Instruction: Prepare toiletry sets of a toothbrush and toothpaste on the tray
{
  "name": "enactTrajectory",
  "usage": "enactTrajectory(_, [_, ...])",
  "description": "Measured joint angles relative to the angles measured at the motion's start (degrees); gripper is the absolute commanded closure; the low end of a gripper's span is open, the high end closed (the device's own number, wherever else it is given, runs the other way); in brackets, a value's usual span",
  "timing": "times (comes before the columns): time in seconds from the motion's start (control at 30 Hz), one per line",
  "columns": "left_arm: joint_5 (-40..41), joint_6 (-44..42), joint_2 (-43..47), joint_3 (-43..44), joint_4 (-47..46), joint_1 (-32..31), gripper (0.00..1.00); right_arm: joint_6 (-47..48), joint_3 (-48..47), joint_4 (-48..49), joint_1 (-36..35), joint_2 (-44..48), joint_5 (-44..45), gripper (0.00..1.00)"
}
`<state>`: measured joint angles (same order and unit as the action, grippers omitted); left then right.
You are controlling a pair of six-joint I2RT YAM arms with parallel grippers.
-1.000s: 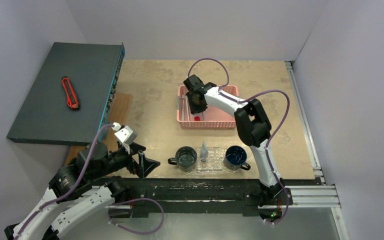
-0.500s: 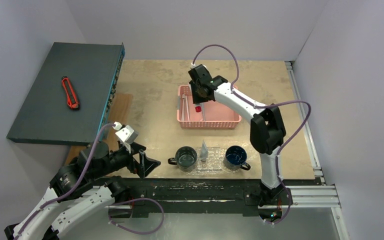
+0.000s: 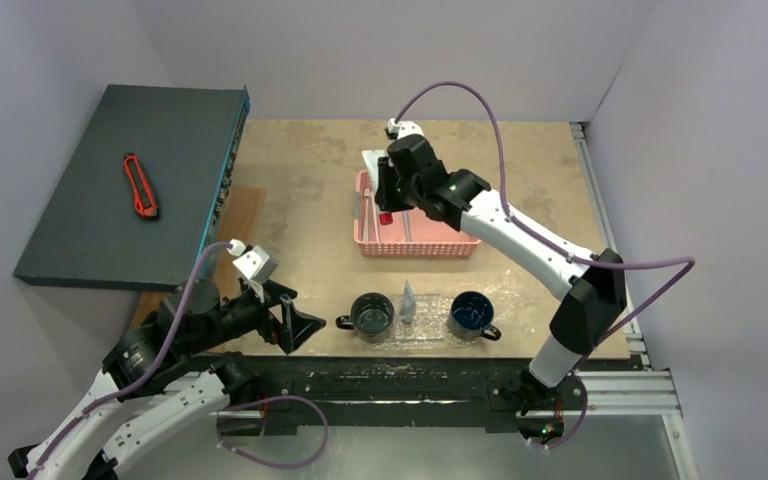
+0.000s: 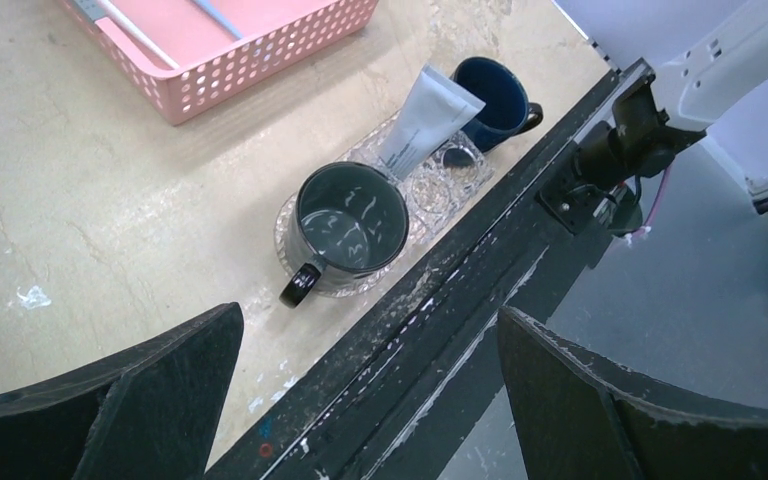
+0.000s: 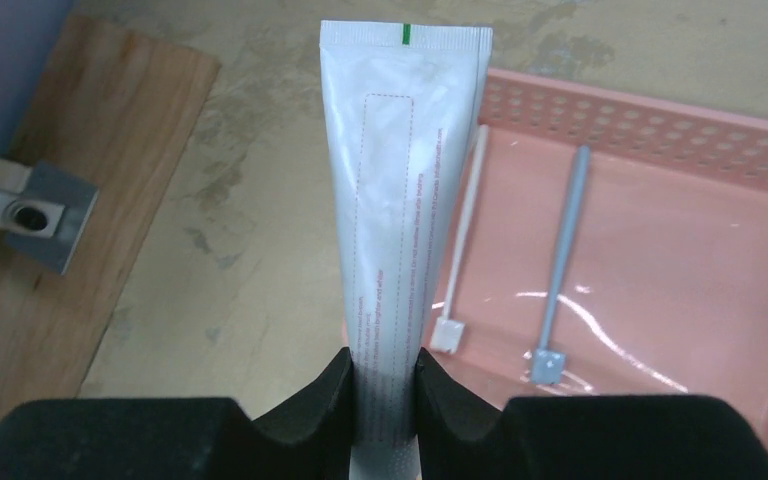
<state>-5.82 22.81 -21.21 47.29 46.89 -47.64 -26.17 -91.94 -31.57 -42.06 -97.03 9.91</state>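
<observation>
My right gripper is shut on a silvery toothpaste tube, lifted over the left rim of the pink basket. The tube's red cap points down in the top view. Three toothbrushes lie in the basket, two white and one grey-blue. The clear tray near the front edge bears a dark green mug, a blue mug and another tube upright between them. My left gripper stands open and empty left of the tray.
A dark grey box with a red utility knife on it fills the far left. A wooden board lies beside it. A black rail runs along the table's front edge.
The right gripper has risen out of the basket with the tube in it and shifted a little left. The left arm has barely moved.
</observation>
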Motion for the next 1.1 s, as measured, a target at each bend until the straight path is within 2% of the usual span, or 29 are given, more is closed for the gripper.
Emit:
enactTrajectory(0.27, [0.09, 3.39, -2.75, 0.09, -5.05, 0.00, 0.00, -5.99, 7.30, 4.66, -11.26, 8.94, 1.46, 0.76])
enactTrajectory(0.6, [4.42, 10.73, -4.83, 0.04, -10.67, 0.00, 0.00, -13.62, 16.11, 10.60, -16.90, 17.70, 6.38, 0.76])
enactTrajectory(0.9, [6.10, 15.37, -6.95, -0.31, -14.38, 0.00, 0.00, -17.97, 17.49, 13.22, -24.02, 19.80, 10.82, 0.74])
enactTrajectory(1.1, [4.81, 16.63, -9.07, -0.31, -15.96, 0.00, 0.04, -18.86, 16.72, 13.09, -26.75, 19.50, 13.05, 0.74])
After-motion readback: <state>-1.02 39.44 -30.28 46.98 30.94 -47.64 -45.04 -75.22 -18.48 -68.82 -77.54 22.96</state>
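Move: The right hand already grips the second toothpaste by its cap end; the tube's middle sits about 3 cm ahead, 1 cm left and 4 cm above. It goes to the open left gripper, some 25 cm back and 14 cm left, about level. The basket's middle is 9 cm ahead, 6 cm right, 20 cm down; the green mug 14 cm back, 4 cm left, 17 cm down. From the left hand, the held tube lies roughly 28 cm ahead, 13 cm right, 4 cm up. Keeping its pinch on the toothpaste, the right hand draws back about 17 cm from over the basket towards the left gripper, also going left and rising some 7 cm each, quick at first and then easing, while its left side rolls up. The left hand, fingers staying wide open, comes to meet the tube about 4 cm forward and right and a little up, its left side dipping some 15 degrees. ##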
